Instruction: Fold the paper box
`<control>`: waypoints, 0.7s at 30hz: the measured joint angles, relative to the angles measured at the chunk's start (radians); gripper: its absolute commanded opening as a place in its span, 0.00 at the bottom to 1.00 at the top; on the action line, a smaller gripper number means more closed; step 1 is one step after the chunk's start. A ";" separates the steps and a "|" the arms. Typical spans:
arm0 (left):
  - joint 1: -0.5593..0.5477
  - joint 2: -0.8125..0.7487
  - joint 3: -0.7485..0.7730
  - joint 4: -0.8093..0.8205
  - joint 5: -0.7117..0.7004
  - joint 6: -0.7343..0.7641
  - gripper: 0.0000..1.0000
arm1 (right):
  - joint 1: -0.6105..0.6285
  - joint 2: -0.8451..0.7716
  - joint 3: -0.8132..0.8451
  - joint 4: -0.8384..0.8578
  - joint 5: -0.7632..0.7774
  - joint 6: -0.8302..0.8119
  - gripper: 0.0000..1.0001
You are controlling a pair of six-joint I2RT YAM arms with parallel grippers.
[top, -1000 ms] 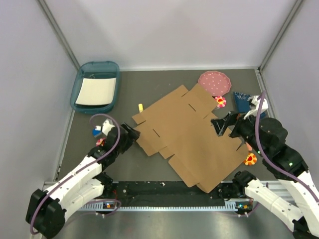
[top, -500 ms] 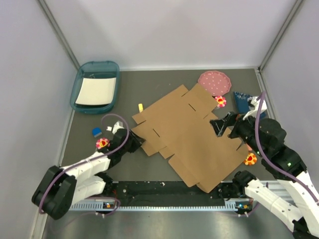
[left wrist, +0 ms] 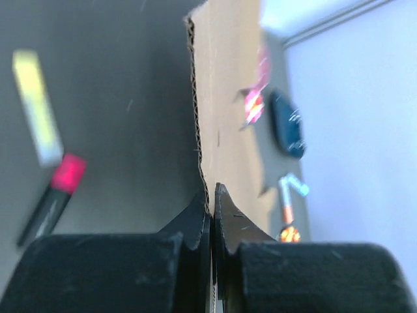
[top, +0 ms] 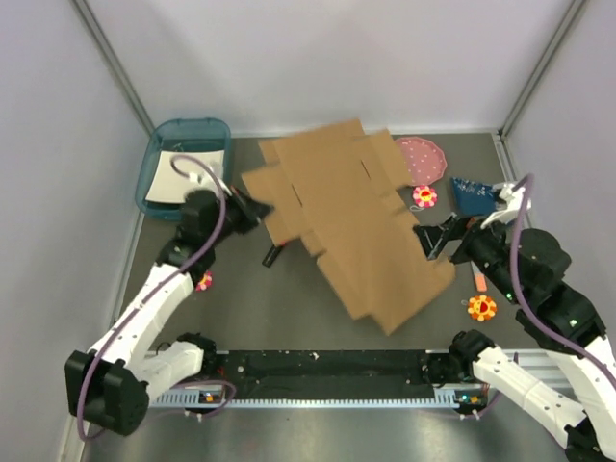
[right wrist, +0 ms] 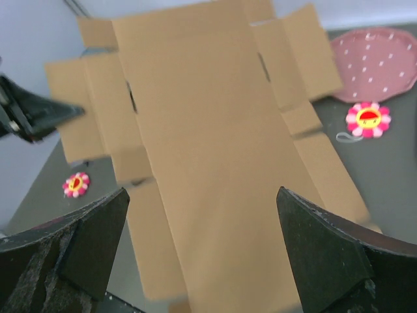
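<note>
The paper box [top: 346, 217] is a flat brown die-cut cardboard sheet, lifted at its left side and tilted up off the table. My left gripper [top: 252, 208] is shut on its left edge flap; in the left wrist view the corrugated edge [left wrist: 197, 117] runs up from the closed left gripper [left wrist: 212, 199]. My right gripper [top: 436, 236] is open beside the sheet's right edge, not holding it. In the right wrist view the sheet [right wrist: 208, 150] fills the space ahead of the open right gripper [right wrist: 203, 202], whose fingers [right wrist: 98, 235] stand wide apart.
A teal tray [top: 159, 164] with white paper sits at the back left. A pink dotted plate [top: 425, 156], a blue pouch [top: 472, 195], flower toys [top: 423, 196] [top: 481, 308] and an orange pen [top: 478, 279] lie on the right. A red-black marker [top: 273, 253] lies under the sheet.
My left gripper has taken hold of the sheet's left edge and raised it up and toward the back, tilting the cardboard. A marker under it shows now. The right gripper stays open and shifted slightly right.
</note>
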 measured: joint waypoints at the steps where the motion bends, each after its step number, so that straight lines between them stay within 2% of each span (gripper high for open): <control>1: 0.045 0.020 0.087 -0.018 0.049 0.029 0.00 | 0.000 0.001 0.020 0.000 0.006 -0.006 0.97; 5: 0.164 0.156 0.427 -0.085 0.270 0.137 0.00 | 0.000 0.002 0.082 0.006 0.014 -0.020 0.97; 8: 0.183 0.246 0.577 -0.116 0.460 0.181 0.00 | 0.000 -0.002 0.096 0.007 0.014 -0.020 0.97; 15: 0.178 0.260 0.598 -0.092 0.806 0.078 0.00 | 0.000 -0.014 0.104 -0.001 0.006 -0.020 0.97; 18: 0.177 0.229 0.599 -0.050 0.888 0.032 0.00 | 0.000 -0.016 0.119 -0.009 0.002 -0.020 0.97; 21: 0.177 0.200 0.616 -0.058 0.926 0.048 0.00 | 0.000 -0.016 0.137 -0.013 -0.005 -0.020 0.97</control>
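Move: Your shut left gripper already holds the box sheet by its left edge, some 17 cm above the table; the sheet's middle lies about 19 cm to the right, 1 cm back and 5 cm lower. The black marker lies almost beneath, 2 cm back and 2 cm right; the toy flower is 8 cm back and 15 cm left. From the open right gripper, the sheet's middle is about 12 cm ahead, 15 cm left and 17 cm below. Keep the left gripper shut on the sheet's edge and hoist it fast, about 20 cm up, first reaching some 5 cm forward, then drawing back roughly 10 cm and a little right, while turning the hand about 40 degrees clockwise and tipping the fingers up. Raise the open right gripper about 6 cm, drifting slightly back, without closing on anything. ##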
